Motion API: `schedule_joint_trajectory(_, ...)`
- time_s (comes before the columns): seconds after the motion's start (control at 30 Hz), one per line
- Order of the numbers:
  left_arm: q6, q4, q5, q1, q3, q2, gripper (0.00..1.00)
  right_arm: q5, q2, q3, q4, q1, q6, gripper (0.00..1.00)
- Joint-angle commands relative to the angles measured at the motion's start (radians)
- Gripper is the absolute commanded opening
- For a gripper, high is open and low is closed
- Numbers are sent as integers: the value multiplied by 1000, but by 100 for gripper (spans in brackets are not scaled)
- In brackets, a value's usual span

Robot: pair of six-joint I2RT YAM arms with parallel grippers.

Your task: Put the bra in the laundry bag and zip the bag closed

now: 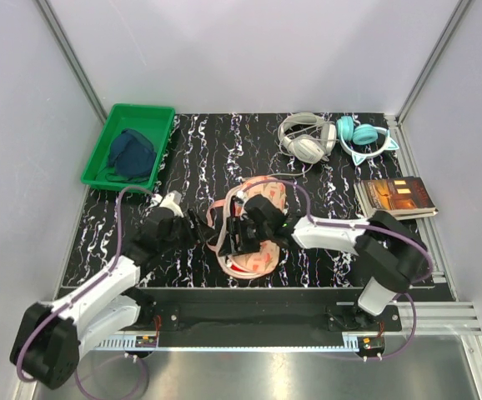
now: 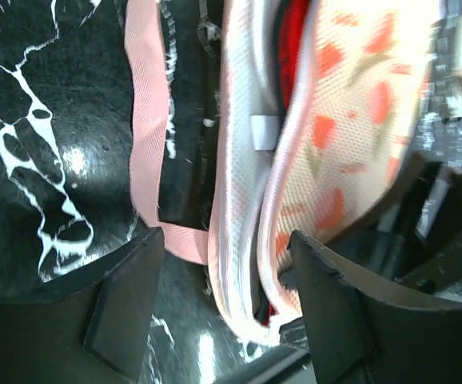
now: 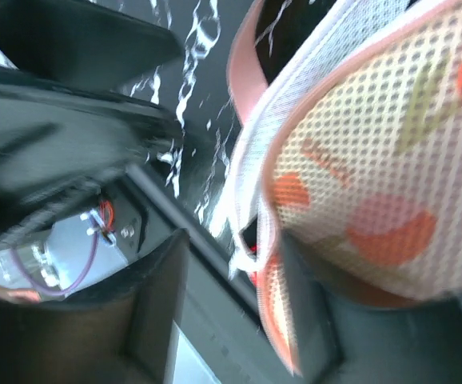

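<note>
The peach-pink printed laundry bag [image 1: 258, 258] lies mid-table, partly under both grippers. In the left wrist view its two zip edges [image 2: 247, 240] stand apart, and the red bra [image 2: 295, 40] shows in the gap inside. My left gripper [image 2: 227, 312] is open, its jaws on either side of the bag's near end without clamping it; it also shows in the top view [image 1: 201, 231]. My right gripper [image 1: 239, 233] is over the bag's middle. In its own view the right gripper [image 3: 235, 312] is open, and the bag's mesh rim [image 3: 255, 200] lies against the right finger. The bra is partly visible from above.
The bag's pink strap loop [image 2: 147, 120] lies on the black marbled table [image 1: 324, 175] left of the bag. A green tray [image 1: 159, 117] with a dark blue garment [image 1: 131, 155] stands at the back left. White headphones [image 1: 303, 137], teal headphones [image 1: 364, 137] and a book [image 1: 395, 197] are at the right.
</note>
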State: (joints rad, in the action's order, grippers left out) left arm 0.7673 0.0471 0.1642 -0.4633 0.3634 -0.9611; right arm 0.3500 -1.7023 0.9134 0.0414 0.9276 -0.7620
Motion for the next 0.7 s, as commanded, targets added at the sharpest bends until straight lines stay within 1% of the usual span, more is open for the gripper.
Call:
schedule_joint_trajectory(0.0, -23, 145, 18, -1, -17, 171, 69, -11, 178, -39, -83, 8, 17, 69)
schedule_joint_trajectory(0.03, -20, 145, 44, -3, -21, 191, 69, -26, 209, -66, -112, 7, 12, 73)
schedule_joint_trajectory(0.07, -5, 142, 99, -3, -24, 209, 68, -43, 239, -79, -124, -2, 6, 80)
schedule_joint_trajectory(0.1, 3, 140, 121, -15, -29, 225, 68, -52, 295, -91, -139, -7, 3, 84)
schedule_joint_trajectory(0.17, 27, 140, 158, -40, -26, 229, 70, -86, 351, -123, -195, -22, -5, 93)
schedule_joint_trajectory(0.23, 52, 142, 146, -101, -15, 217, 72, -95, 424, -158, -230, -56, -8, 98)
schedule_joint_trajectory(0.3, 99, 142, 112, -153, 2, 191, 72, -91, 489, -203, -238, -99, -19, 99)
schedule_joint_trajectory(0.37, 122, 137, 107, -167, 15, 142, 66, -77, 532, -234, -244, -142, -37, 99)
schedule_joint_trajectory(0.4, 125, 128, 116, -175, 26, 128, 65, -71, 546, -269, -244, -197, -45, 98)
schedule_joint_trajectory(0.47, 151, 111, 143, -182, 31, 85, 59, -59, 579, -301, -241, -252, -71, 98)
schedule_joint_trajectory(0.5, 168, 106, 147, -193, 26, 76, 54, -51, 584, -323, -229, -271, -68, 97)
schedule_joint_trajectory(0.53, 196, 90, 158, -202, 19, 62, 51, -48, 586, -330, -227, -294, -65, 96)
schedule_joint_trajectory(0.67, 250, -67, 193, -229, -47, 27, 41, -3, 523, -344, -209, -346, -20, 92)
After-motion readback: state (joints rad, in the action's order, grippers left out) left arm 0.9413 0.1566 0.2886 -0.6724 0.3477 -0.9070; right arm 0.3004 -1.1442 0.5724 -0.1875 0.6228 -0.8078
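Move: The zip end, at the bag's near-left corner, is about 13 cm back and 10 cm right of my left hand, some 6 cm below; the pink strap is 1 cm ahead and 3 cm right. My right hand is bound for the bag's near-right part, roughly 13 cm right, 4 cm back and 4 cm below it. The lid's middle is 7 cm right and 3 cm ahead of that hand, the zip end 9 cm back and 2 cm right. I lift my right hand off the bag's left edge, spread its fingers from half to nearly full, and carry it about 15 cm right in an arc over the lid, turning some 20 degrees clockwise and sinking towards the near-right part. Meanwhile my left hand rises 3 cm, swings back and right, then sinks again towards the zip end, tipping down and partly closing, without reaching it. ##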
